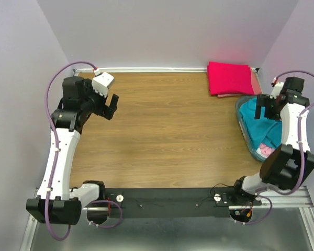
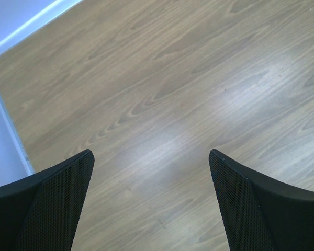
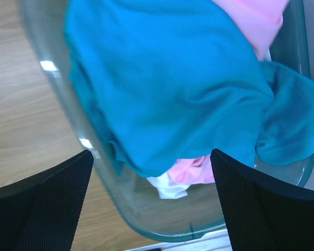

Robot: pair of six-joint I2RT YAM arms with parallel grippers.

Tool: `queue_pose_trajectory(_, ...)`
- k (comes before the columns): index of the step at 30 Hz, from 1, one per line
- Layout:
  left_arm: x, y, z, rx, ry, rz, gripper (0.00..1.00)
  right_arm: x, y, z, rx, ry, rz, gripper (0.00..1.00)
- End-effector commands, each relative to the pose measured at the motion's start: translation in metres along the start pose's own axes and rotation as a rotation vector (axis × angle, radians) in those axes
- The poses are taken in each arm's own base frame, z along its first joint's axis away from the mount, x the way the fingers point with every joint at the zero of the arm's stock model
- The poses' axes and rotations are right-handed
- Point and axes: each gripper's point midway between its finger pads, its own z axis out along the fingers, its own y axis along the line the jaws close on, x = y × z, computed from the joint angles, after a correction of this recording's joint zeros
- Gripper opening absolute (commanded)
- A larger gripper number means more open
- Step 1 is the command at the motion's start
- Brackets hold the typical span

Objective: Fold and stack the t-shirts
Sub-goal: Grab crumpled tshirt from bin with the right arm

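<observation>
A folded crimson-pink t-shirt (image 1: 230,78) lies at the table's far right on top of a salmon one (image 1: 256,83). A teal t-shirt (image 1: 256,125) lies crumpled in the blue-tinted basket (image 1: 244,133) at the right edge; it fills the right wrist view (image 3: 167,89), with light pink shirts (image 3: 193,170) under it. My right gripper (image 1: 267,110) hangs above the basket, open and empty (image 3: 152,172). My left gripper (image 1: 112,107) is open and empty above bare wood at the far left (image 2: 152,167).
The basket's clear rim (image 3: 94,172) sits between my right fingers and the table. A white cloth scrap (image 3: 167,188) lies on the basket floor. A white rail (image 1: 146,69) runs along the back wall. Purple walls close in on both sides.
</observation>
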Motion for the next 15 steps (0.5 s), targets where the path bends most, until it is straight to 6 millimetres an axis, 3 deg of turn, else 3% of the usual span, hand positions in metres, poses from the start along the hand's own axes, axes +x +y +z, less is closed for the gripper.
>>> queue_pose_trajectory(1, -0.008, 0.006, -0.007, 0.002, 0.042, 0.039, 0.98, 0.02, -0.018, 0.02, -0.055, 0.081, 0.028, 1.0)
queue_pose_trajectory(6, -0.013, 0.008, -0.017, -0.023, 0.015, 0.068, 0.98, 0.031, -0.03, 0.045, -0.03, 0.112, 0.074, 1.0)
queue_pose_trajectory(15, 0.007, -0.001, -0.01, 0.0, 0.032, 0.04, 0.98, 0.049, -0.053, 0.08, 0.022, 0.176, 0.114, 1.0)
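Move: Inside the bin, the blue t-shirt's middle lies about 8 cm ahead of the open right hand, 4 cm to its right and some 13 cm below. A bit of pink shirt pokes out about level with that hand and 3 cm to its right, 15 cm down; the bin's near rim is roughly 8 cm back and 2 cm right, 10 cm down. From the left hand the blue shirt is about 9 cm ahead, 80 cm right and 23 cm below. Sinking about 7 cm into the space over the bin, the right hand also drifts some 5 cm to its right, closing in on the blue t-shirt. The wrist tips about 8 degrees further towards pointing straight down and turns slightly clockwise, with the fingers staying wide open and no touch on the cloth visible yet. ##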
